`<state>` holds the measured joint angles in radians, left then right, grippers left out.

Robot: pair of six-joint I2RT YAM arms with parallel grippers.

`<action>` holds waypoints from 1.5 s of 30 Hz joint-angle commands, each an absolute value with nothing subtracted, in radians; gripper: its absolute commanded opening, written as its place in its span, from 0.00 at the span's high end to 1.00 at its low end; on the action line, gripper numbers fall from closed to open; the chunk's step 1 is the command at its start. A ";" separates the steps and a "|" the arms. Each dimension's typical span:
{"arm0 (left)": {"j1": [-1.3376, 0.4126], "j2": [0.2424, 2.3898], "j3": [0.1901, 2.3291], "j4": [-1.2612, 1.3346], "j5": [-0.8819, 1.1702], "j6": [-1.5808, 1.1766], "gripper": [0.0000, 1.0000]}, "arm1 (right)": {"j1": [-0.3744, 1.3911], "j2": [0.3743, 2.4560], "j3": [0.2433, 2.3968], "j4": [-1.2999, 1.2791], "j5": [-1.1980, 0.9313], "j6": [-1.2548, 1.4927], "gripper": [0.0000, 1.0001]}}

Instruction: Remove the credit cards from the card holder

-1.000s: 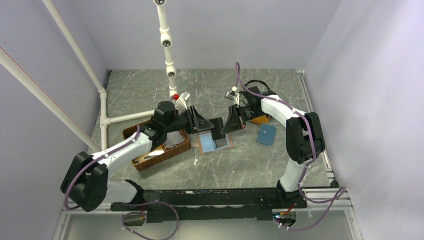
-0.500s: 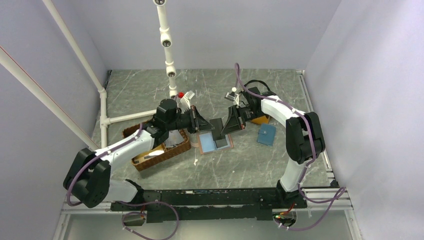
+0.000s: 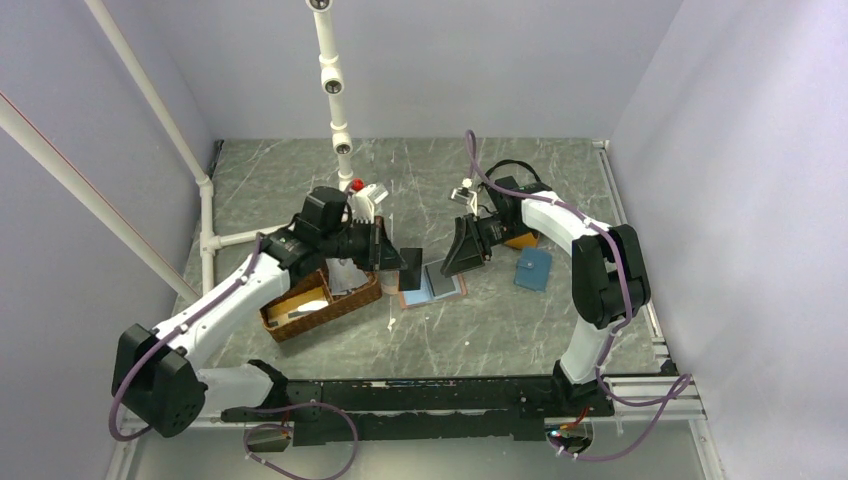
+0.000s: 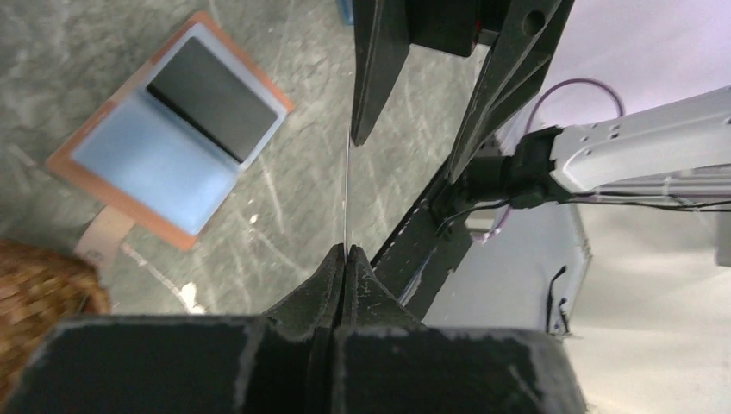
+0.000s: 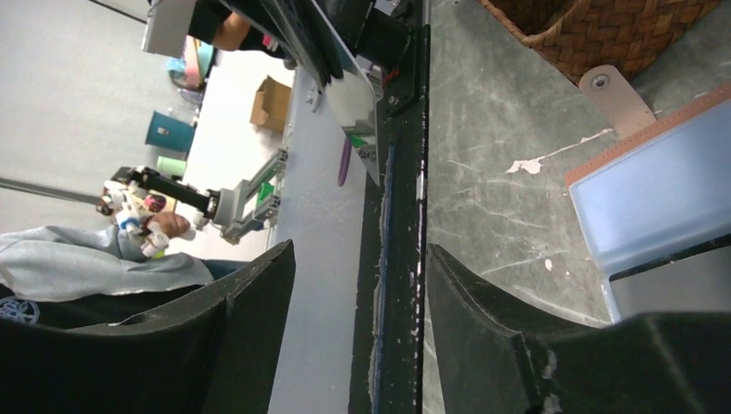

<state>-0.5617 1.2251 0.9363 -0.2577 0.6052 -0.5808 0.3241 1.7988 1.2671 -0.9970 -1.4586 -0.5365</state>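
Observation:
The salmon-pink card holder (image 3: 432,285) lies open on the table, light-blue pockets up, with one dark grey credit card (image 4: 211,97) still in a pocket. My left gripper (image 3: 392,260) is shut on another credit card (image 3: 411,266), held above the left part of the holder. In the left wrist view that card (image 4: 347,190) shows edge-on as a thin line rising from the shut left gripper (image 4: 345,250). My right gripper (image 3: 462,252) stands open and holds nothing, just right of the card, above the holder (image 5: 664,185). The right gripper (image 5: 360,250) has nothing between its fingers.
A wicker basket (image 3: 320,300) sits left of the holder, under my left arm. An orange wallet (image 3: 520,238) and a teal-blue wallet (image 3: 533,268) lie to the right. A white pipe frame (image 3: 335,90) stands at the back left.
The left gripper shut on the card that the right gripper held. The right gripper then opened and let go. The left arm drew back to the left with the card.

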 commanded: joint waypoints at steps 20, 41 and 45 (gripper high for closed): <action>-0.518 1.055 1.264 -1.047 -0.048 0.104 1.00 | 0.327 1.754 1.289 -1.045 -1.375 -0.659 0.37; -0.471 1.065 1.187 -1.069 -0.388 0.318 1.00 | 0.327 1.784 1.307 -1.073 -1.338 -0.684 0.37; -0.461 1.068 1.135 -1.020 -0.460 0.338 1.00 | 0.327 1.785 1.304 -1.067 -1.333 -0.679 0.37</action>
<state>-0.4717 1.0706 1.1671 -1.0714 -0.3664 0.2771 0.3244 1.7844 1.2728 -1.0622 -1.3315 -0.6468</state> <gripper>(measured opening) 0.012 0.626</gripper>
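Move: The left hand already holds the black card. The black-card compartment of the basket lies about 27 cm to its left, roughly level and some 15 cm below. On the way, the silver-card compartment is about 13 cm left and 1 cm ahead; the yellow-card one sits 24 cm left, 7 cm back. The open card holder is 7 cm right, 2 cm back. From the right hand the black-card compartment is about 38 cm left, 2 cm back. Keeping the black card pinched by its edge, the left hand carries it about 24 cm to the left, away from the card holder and over the silver-card compartment to the black-card one. It bobs up a little on the way and ends near its starting height, while the wrist swings some 70 degrees so that the fingers turn from pointing right to pointing down. The right hand, open and empty, eases down about 2 cm. ##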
